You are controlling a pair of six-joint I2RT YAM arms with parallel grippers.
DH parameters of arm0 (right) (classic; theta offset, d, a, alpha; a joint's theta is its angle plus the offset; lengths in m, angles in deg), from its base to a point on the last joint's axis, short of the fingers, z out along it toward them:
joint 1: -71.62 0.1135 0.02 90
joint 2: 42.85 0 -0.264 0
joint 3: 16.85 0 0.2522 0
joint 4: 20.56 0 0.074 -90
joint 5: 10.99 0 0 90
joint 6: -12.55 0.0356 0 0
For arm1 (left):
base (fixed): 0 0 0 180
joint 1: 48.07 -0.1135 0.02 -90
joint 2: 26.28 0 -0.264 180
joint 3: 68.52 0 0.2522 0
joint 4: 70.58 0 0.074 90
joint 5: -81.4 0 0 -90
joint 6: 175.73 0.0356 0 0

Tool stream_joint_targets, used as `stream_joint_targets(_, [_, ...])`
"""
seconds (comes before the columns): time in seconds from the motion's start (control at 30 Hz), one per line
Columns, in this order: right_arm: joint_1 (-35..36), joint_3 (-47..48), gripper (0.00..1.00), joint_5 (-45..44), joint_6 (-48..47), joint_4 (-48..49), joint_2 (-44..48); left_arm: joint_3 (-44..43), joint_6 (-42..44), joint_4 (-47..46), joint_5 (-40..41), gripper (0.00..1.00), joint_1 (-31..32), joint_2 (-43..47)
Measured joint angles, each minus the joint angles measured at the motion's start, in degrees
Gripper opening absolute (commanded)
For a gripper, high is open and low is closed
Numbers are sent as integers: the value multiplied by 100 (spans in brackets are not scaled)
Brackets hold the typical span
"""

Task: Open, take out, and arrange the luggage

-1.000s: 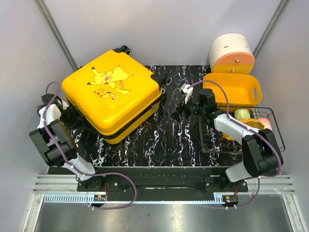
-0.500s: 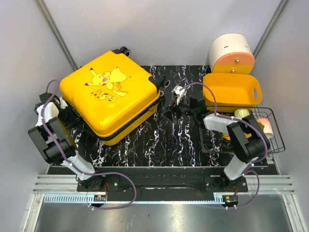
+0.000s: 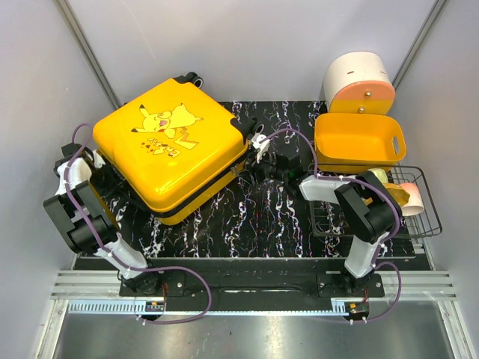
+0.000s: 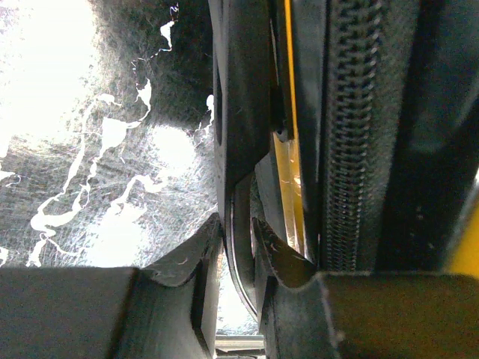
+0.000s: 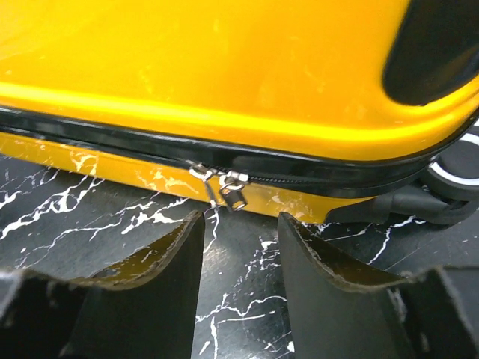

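The luggage (image 3: 172, 149) lies flat and closed on the black marbled mat, its cartoon print facing up. My left gripper (image 3: 99, 169) is at its left side. In the left wrist view the left gripper (image 4: 236, 239) is shut on a thin curved black handle strip (image 4: 243, 149) beside the zipper (image 4: 344, 134). My right gripper (image 3: 253, 161) is at the luggage's right side, low over the mat. In the right wrist view the right gripper (image 5: 239, 224) is open and empty. The two silver zipper pulls (image 5: 223, 185) hang just ahead of the gap between its fingertips.
A yellow plastic basket (image 3: 359, 138) and a white-and-orange round container (image 3: 359, 82) stand at the back right. A black wire basket (image 3: 426, 213) with small items sits at the right edge. A luggage wheel (image 5: 458, 168) is to the right of the zipper pulls.
My right arm has swung left across the mat up to the luggage's right side. The luggage has shifted slightly to the left with my left gripper.
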Motion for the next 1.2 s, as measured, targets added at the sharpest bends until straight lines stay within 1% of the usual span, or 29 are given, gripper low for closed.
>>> stream_joint_targets(0.1, [24, 105, 50, -131, -9, 33, -105, 2, -17, -2, -4, 0, 0, 0])
stream_joint_targets(0.4, [153, 181, 49, -448, -7, 188, -238, 28, -68, -33, -44, 0, -2, 0])
stream_joint_targets(0.5, [243, 188, 43, -564, -22, 216, -251, 28, -79, -33, -44, 0, -2, 0])
stream_joint_targets(0.53, [267, 188, 38, -601, -31, 219, -251, 28, -79, -35, -44, 0, -2, 0])
stream_joint_targets(0.7, [319, 188, 24, -929, -120, 310, -326, 35, -79, -42, -44, 0, -2, 0])
stream_joint_targets(0.73, [319, 188, 20, -992, -151, 321, -326, 35, -79, -44, -44, 0, -2, 0])
stream_joint_targets(0.83, [321, 179, 13, -1047, -236, 339, -326, 35, -79, -44, -46, 0, -2, 0])
stream_joint_targets(0.9, [326, 166, 1, -1051, -291, 350, -323, 35, -81, -46, -48, 0, -2, 0])
stream_joint_targets(1.1, [313, 52, 0, -1084, -483, 450, -293, 35, -79, -46, -46, 0, -2, 0])
stream_joint_targets(1.2, [181, 31, 0, -1025, -575, 426, -240, 31, -79, -42, -46, 0, -2, -4])
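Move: The luggage's near zipper pull hangs just beyond the right fingertips, about 2 cm ahead and 2 cm left, level with the hand. The second pull sits some 1 cm ahead and 3 cm left, barely higher; the luggage's wheel is about 13 cm ahead and 4 cm right, roughly level. From the left hand, still gripping the luggage handle, the near pull lies about 40 cm right, 7 cm ahead and 3 cm higher. Right hand eases about 2 cm forward, pinches the near zipper pull, then starts drawing it towards the wheel. ##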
